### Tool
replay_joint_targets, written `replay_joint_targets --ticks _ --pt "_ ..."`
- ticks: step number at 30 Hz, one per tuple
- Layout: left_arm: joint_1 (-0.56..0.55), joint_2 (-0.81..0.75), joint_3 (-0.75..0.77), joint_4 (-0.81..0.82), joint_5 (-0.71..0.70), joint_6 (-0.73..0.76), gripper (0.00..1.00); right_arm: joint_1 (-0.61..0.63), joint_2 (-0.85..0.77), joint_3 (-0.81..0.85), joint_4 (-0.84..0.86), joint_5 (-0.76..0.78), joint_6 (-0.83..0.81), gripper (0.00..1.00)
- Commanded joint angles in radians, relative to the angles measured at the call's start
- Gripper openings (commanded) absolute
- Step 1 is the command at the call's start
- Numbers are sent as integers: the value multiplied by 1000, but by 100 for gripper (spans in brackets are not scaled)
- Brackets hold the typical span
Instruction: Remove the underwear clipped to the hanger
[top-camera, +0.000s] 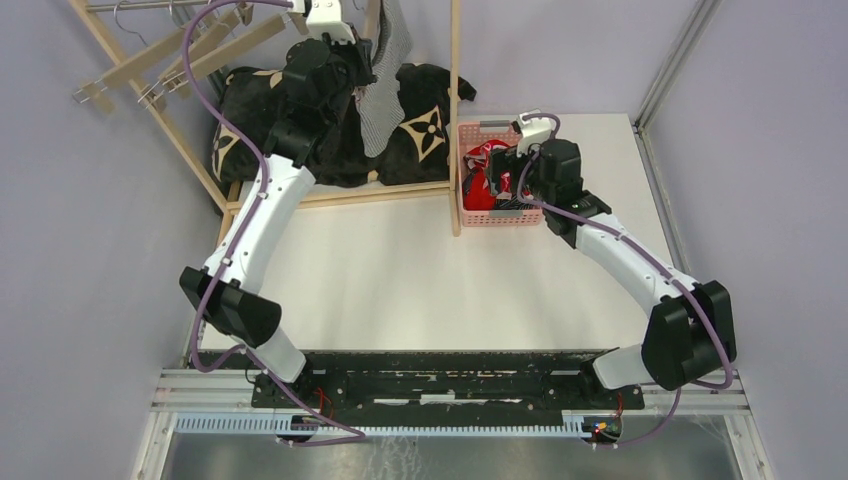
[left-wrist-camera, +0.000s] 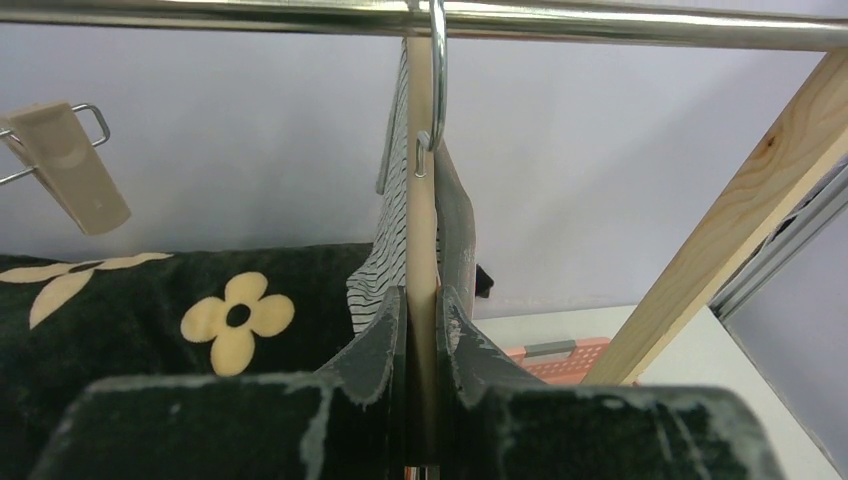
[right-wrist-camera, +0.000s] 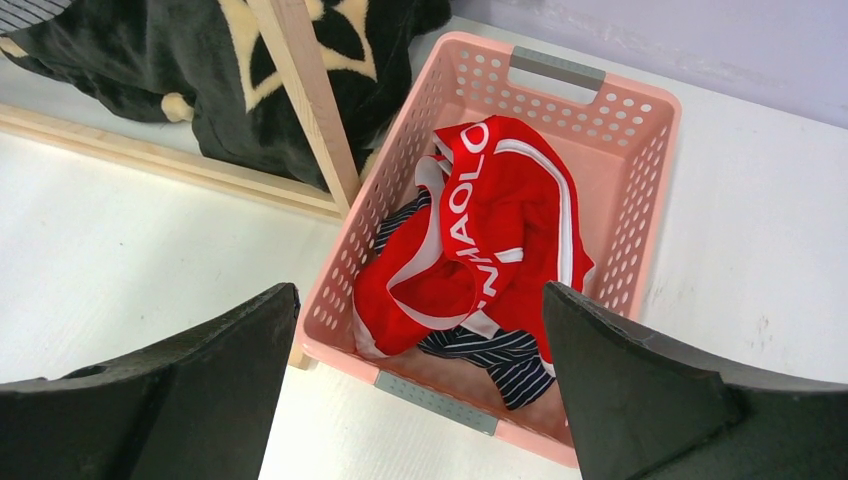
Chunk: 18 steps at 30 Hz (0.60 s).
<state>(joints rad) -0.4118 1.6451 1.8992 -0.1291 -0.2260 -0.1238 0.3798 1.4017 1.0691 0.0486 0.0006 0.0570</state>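
Note:
The grey fine-striped underwear (top-camera: 385, 85) (left-wrist-camera: 385, 250) hangs from a wooden hanger (left-wrist-camera: 421, 200) hooked on the metal rail (left-wrist-camera: 200, 12). My left gripper (left-wrist-camera: 422, 310) (top-camera: 350, 45) is up at the rail, shut on the hanger's wooden bar, seen edge-on between its fingers. The red underwear (right-wrist-camera: 500, 220) (top-camera: 483, 180) with white lettering lies in the pink basket (right-wrist-camera: 640, 170) (top-camera: 487, 218) on top of the navy striped underwear (right-wrist-camera: 490, 350). My right gripper (right-wrist-camera: 420, 330) (top-camera: 505, 175) hovers over the basket's near edge, open and holding nothing.
A black cushion (top-camera: 250, 110) (left-wrist-camera: 120, 300) with beige flower marks lies on the rack's base. A wooden rack post (top-camera: 455, 100) (right-wrist-camera: 310, 110) stands next to the basket. Bare wooden hangers (top-camera: 170, 65) hang at the left, one with a loose clip (left-wrist-camera: 70, 165).

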Motion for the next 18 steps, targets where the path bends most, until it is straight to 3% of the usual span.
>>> replay_joint_targets --ticks 1,6,18 --pt "1 -88 3 143 -6 83 3 5 21 14 49 4 -8 100" --pt "2 -158 -114 251 -33 121 3 5 38 22 50 -2 -4 100" --pt "2 -344 -366 306 -16 125 3 5 48 25 50 -8 7 100"
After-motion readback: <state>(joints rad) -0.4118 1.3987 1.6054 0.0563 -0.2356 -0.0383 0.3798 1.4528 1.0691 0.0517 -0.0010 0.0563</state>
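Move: My left hand still pinches the near end of the wooden hanger carrying the striped underwear, whose middle hangs about 9 cm ahead, 3 cm right and 8 cm below. The metal rod runs some 7 cm ahead and 12 cm above; the rack's post is about 5 cm ahead, 11 cm right. From my right hand, the underwear is roughly 14 cm ahead, 16 cm left and 16 cm up, the pink basket 8 cm ahead, 2 cm right and 22 cm down. With my left fingers shut on the hanger, I draw it back about 5 cm, away from the rod and out over the table, drifting some 3 cm left and rising about 2 cm while the wrist tips up a little under 10 degrees. My empty right hand stays wide open and sinks about 2 cm towards the basket. ##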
